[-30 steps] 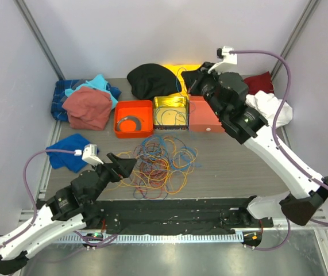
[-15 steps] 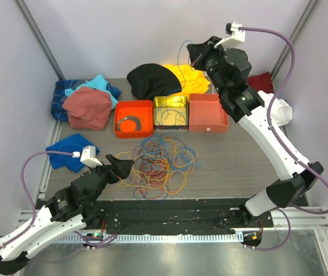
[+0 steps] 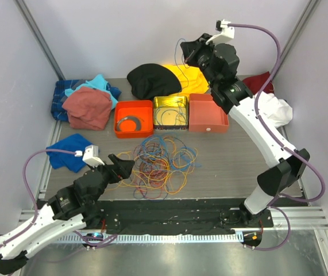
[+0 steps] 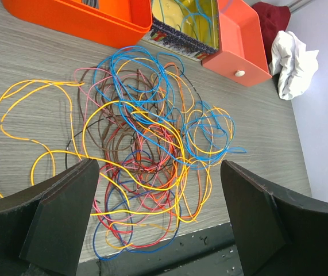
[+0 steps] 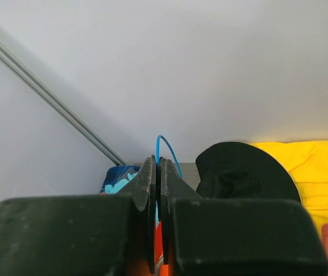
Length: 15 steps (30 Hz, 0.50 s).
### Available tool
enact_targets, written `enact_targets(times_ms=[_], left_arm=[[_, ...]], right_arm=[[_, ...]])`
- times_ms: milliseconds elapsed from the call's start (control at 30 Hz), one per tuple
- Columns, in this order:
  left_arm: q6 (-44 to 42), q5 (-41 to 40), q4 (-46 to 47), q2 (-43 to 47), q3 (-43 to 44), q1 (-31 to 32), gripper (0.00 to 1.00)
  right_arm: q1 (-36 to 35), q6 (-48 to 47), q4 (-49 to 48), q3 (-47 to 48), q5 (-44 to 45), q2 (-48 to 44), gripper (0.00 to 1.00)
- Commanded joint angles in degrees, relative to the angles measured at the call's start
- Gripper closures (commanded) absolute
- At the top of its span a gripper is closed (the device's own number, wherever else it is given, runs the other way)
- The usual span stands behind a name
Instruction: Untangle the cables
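Note:
The cables point(image 3: 161, 164) lie in a loose tangle of orange, blue, red and yellow loops on the table's near middle. In the left wrist view the cables point(image 4: 152, 138) spread out between and beyond my fingers. My left gripper point(image 3: 123, 167) point(image 4: 159, 167) hovers open at the tangle's left edge with nothing between its jaws. My right gripper point(image 3: 188, 54) point(image 5: 158, 164) is raised high at the back, above the bins. It is shut on a thin blue cable point(image 5: 169, 150), and this blue cable point(image 3: 179, 57) arcs out and hangs down.
An orange tray point(image 3: 146, 109) with a grey coiled ring, a yellow tin point(image 3: 170, 102) with cables in it and an orange box point(image 3: 208, 113) stand in a row behind the tangle. Cloths lie around: black point(image 3: 152, 80), yellow point(image 3: 191, 80), rust point(image 3: 88, 106), blue point(image 3: 72, 152), white point(image 3: 273, 109).
My right arm has lifted from over the bins and swung up and back with the blue cable in its jaws. The left arm has barely moved.

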<state>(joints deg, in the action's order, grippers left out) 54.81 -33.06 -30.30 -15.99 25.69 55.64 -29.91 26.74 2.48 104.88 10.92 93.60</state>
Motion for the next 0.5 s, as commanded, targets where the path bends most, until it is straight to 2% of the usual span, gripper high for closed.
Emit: enact_targets(times_ms=[0, 467], left_arm=[[-1.1, -2.2, 1.5, -1.0, 1.0, 0.1, 0.07], [-1.1, -0.9, 3.1, -3.1, 0.6, 0.1, 0.07]], right_arm=[[0.5, 1.6, -5.6, -3.6, -1.6, 0.5, 0.99], [0.4, 5.0, -11.0, -19.5, -4.7, 8.8, 0.99]])
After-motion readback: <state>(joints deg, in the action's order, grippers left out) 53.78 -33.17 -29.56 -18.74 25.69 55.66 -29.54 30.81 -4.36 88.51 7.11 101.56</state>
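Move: The right hand, pinching the blue cable high over the table, is bound for the gold box, about 5 cm ahead, 6 cm to its left and some 46 cm below. The pink bin is about 5 cm ahead and 10 cm to the right of the hand. The orange bin lies some 3 cm ahead and 23 cm left, the black cap about 18 cm ahead and 14 cm left. From the idle left hand the gold box is roughly 34 cm ahead, 16 cm right and 15 cm below. The right hand sinks fast, some 18 cm and gathering speed, straight down for the most part while easing a little forward and left, so that it comes down towards the gold box. Its fingers stay shut on the blue cable, and the wrist tips about 15 degrees from slightly upward to slightly downward as it descends. ##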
